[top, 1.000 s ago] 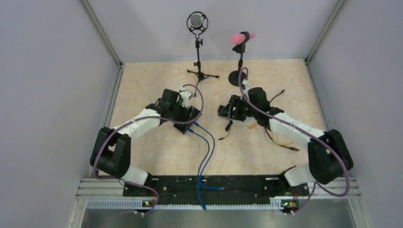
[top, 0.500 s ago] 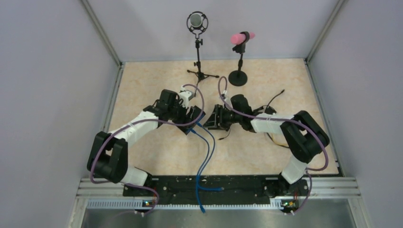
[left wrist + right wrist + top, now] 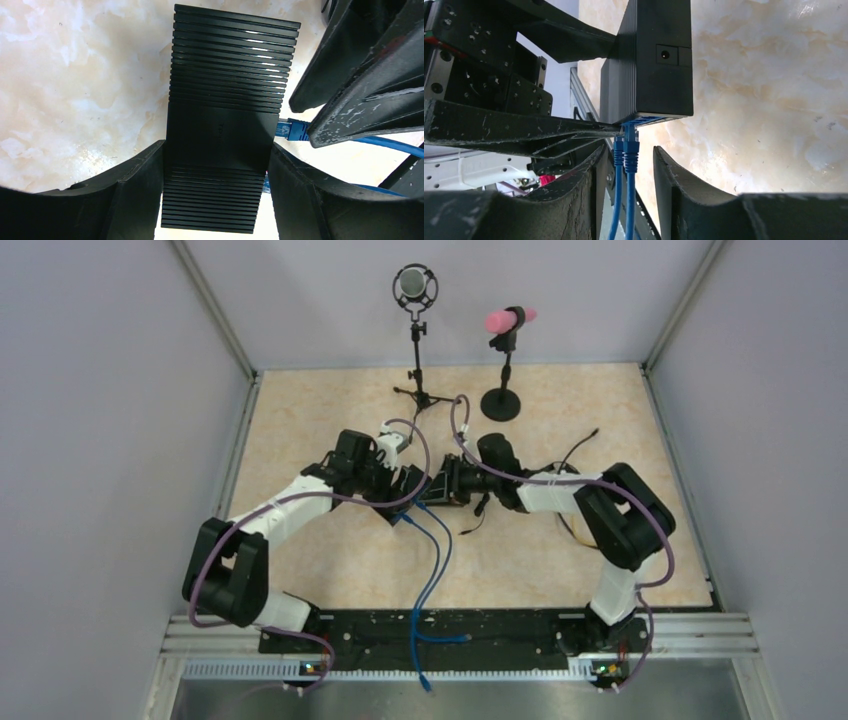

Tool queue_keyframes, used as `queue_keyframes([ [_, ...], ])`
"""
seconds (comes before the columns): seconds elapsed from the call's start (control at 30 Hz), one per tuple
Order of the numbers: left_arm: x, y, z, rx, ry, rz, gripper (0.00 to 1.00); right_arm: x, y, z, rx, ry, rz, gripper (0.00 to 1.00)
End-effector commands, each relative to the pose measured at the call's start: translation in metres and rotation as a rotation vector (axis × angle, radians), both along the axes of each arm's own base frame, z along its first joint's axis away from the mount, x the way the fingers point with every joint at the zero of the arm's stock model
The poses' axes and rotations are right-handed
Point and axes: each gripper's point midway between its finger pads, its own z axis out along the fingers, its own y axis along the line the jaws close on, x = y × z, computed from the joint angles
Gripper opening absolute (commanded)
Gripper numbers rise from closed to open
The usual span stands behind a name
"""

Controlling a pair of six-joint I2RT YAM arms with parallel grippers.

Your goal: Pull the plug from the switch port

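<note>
The switch [image 3: 225, 75], a black ribbed box, is clamped between my left gripper's [image 3: 215, 165] fingers, which press on its two long sides. In the top view it sits mid-table [image 3: 428, 487] between both grippers. Two blue plugs [image 3: 626, 150] sit side by side in its ports, and their blue cables [image 3: 436, 550] trail toward the near edge. My right gripper [image 3: 629, 152] is open, its jaws standing either side of the plugs with a gap showing on the right. One plug [image 3: 289, 130] shows beside the right gripper's fingers [image 3: 360, 105] in the left wrist view.
A microphone on a tripod [image 3: 414, 288] and a pink-headed microphone on a round base [image 3: 510, 318] stand at the back. Loose black cables [image 3: 580, 445] lie right of the switch. Grey walls enclose the table; a black rail [image 3: 450, 635] runs along the near edge.
My right arm has swung left from the table's right side to the switch, and its jaws have narrowed around the blue plugs. The left gripper has kept its hold on the switch.
</note>
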Motion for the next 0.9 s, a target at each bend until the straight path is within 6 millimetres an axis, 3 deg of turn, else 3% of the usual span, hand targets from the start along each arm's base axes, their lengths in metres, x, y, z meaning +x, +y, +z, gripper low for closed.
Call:
queue_keyframes([
  [0.0,0.008,-0.009,0.022,-0.058,-0.08,-0.029,0.06,0.005,0.017,0.012,0.043,-0.036,0.029,0.37],
  [0.1,0.008,-0.009,0.021,-0.057,-0.081,-0.03,0.04,0.005,0.019,0.007,0.034,-0.021,0.034,0.31],
  [0.6,0.008,-0.008,0.013,-0.039,-0.061,-0.029,0.0,0.003,0.028,0.002,0.046,0.0,0.047,0.27],
  [0.73,0.01,-0.007,0.012,-0.031,-0.062,-0.023,0.0,0.002,0.028,0.001,0.041,0.007,0.044,0.22],
  [0.87,0.011,-0.004,0.009,-0.017,-0.057,-0.013,0.0,0.002,0.028,-0.001,0.038,0.01,0.045,0.08],
])
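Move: The right hand's goal, the blue plug nearer to it in the switch's port side, lies about 2 cm to its left and 1 cm below, level with it front to back. The neighbouring blue plug is some 3 cm farther left and 3 cm nearer the base than that plug. The black switch's middle lies roughly 6 cm left of and 2 cm ahead of the right hand. From the left hand, which already grips the switch, the nearer plug is about 4 cm right and 2 cm back. The right hand eases left about 1.5 cm towards the switch and sinks about 1 cm, most of that early on, bringing its half-open fingers around the nearer blue plug right at the port and closing them to a narrow gap with the pads against its two sides. The left hand stays in place throughout, keeping its grip across the tilted switch to hold the port side towards the right hand. ##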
